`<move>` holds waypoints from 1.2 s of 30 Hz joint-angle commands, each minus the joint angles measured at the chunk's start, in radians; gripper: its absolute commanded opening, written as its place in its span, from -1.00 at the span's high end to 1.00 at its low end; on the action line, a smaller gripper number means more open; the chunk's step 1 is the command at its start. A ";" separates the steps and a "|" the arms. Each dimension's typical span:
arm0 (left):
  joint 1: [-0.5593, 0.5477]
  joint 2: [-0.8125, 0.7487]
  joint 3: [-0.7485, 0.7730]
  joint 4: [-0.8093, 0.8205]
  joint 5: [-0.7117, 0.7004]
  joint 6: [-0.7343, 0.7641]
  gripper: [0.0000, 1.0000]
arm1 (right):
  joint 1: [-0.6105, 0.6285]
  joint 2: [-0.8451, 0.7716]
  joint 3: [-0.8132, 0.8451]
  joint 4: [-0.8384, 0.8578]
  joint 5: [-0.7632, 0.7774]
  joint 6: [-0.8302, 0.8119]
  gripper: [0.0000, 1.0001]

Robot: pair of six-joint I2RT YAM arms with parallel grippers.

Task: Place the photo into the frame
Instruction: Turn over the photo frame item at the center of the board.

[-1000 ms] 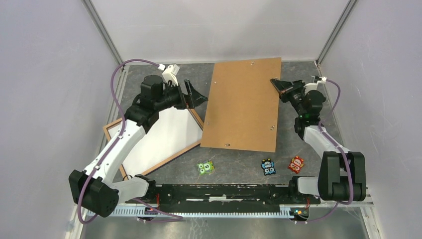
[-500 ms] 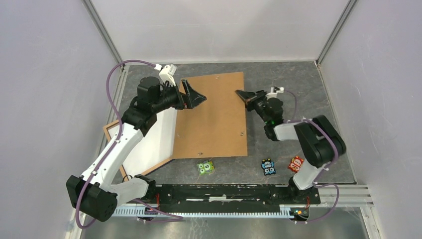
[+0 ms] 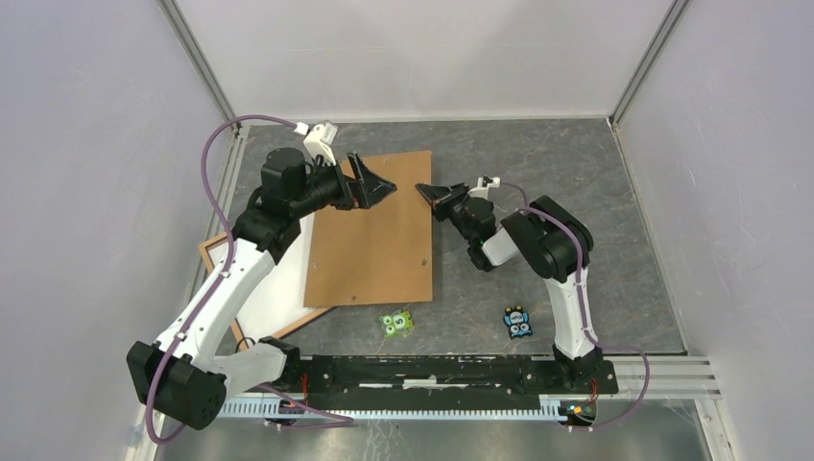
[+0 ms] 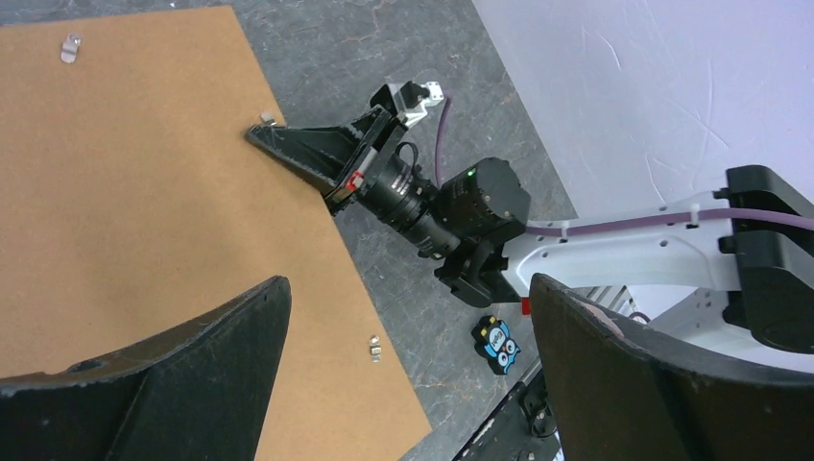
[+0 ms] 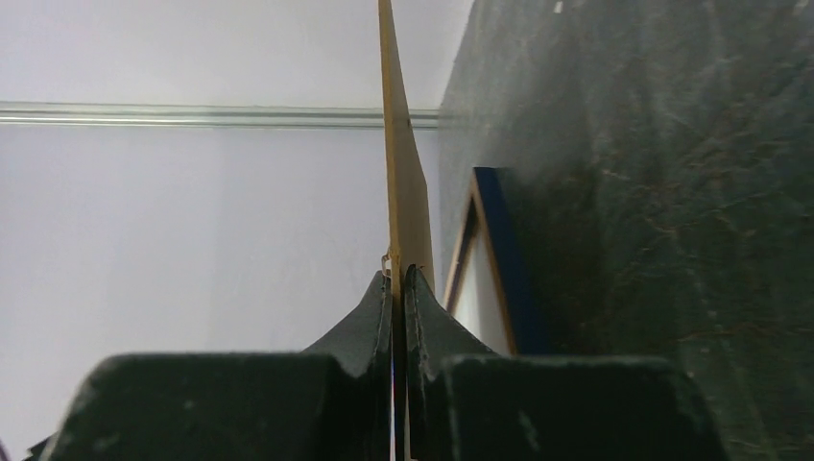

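The frame [image 3: 207,254] lies at the left of the table, its light wood rails showing. Inside it lies the photo [image 3: 278,283], white back up. A brown backing board [image 3: 370,235] covers their right part. My right gripper [image 3: 427,192] is shut on that board's right edge near the far corner. In the right wrist view the board [image 5: 403,192] stands edge-on between the shut fingers [image 5: 422,298], with the frame's blue rail [image 5: 509,250] beyond. My left gripper [image 3: 376,182] hangs open over the board's far end, holding nothing. The left wrist view shows the board [image 4: 144,192] and the right gripper [image 4: 264,136] below.
A green toy [image 3: 396,323] and a blue owl toy [image 3: 518,323] lie near the front rail; the owl [image 4: 497,344] also shows in the left wrist view. Small metal clips [image 3: 423,261] sit on the board. Walls enclose the table on three sides.
The right gripper has carried the backing board leftward, so it now overlaps the frame and photo. The right arm has folded inward. The left gripper has barely moved.
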 commanded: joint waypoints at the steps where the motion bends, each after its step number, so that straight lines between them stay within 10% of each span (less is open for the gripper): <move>1: 0.011 -0.010 -0.003 0.045 0.041 -0.028 -1.00 | 0.015 0.035 0.002 0.202 0.055 0.002 1.00; 5: 0.016 -0.002 -0.007 0.054 0.050 -0.036 -1.00 | 0.026 0.055 -0.053 0.243 0.039 -0.028 0.96; 11: 0.018 0.009 -0.010 0.055 0.050 -0.038 -1.00 | 0.020 -0.033 -0.190 0.148 -0.037 -0.164 0.10; 21: 0.019 0.008 -0.010 0.056 0.055 -0.040 -1.00 | -0.006 -0.385 -0.222 -0.689 -0.349 -0.761 -0.74; 31: 0.019 0.008 -0.015 0.060 0.051 -0.041 -1.00 | -0.055 -0.403 0.176 -1.524 -0.077 -1.575 -0.96; 36: 0.018 0.008 -0.016 0.059 0.047 -0.039 -1.00 | -0.179 -0.276 0.388 -1.496 -0.405 -1.582 -0.96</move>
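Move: My right fingers still pinch the board near its far right corner; its middle hangs about 13 cm left and 12 cm back, slightly lower. The table spot it goes to lies some 12 cm left, 14 cm back and 10 cm down. The frame's middle is about 28 cm left and 14 cm back, the green owl 6 cm left and 29 cm back. From my left hand, that table spot is some 28 cm below, 2 cm back and 2 cm left. With my right hand I lower the board's edge, then draw back about 11 cm while sinking some 8 cm and opening my fingers wide to let the board go. As they finish opening, I swing right and a little forward off its right edge, rolling the hand some 80 degrees, left side down, and turning it counter-clockwise. ##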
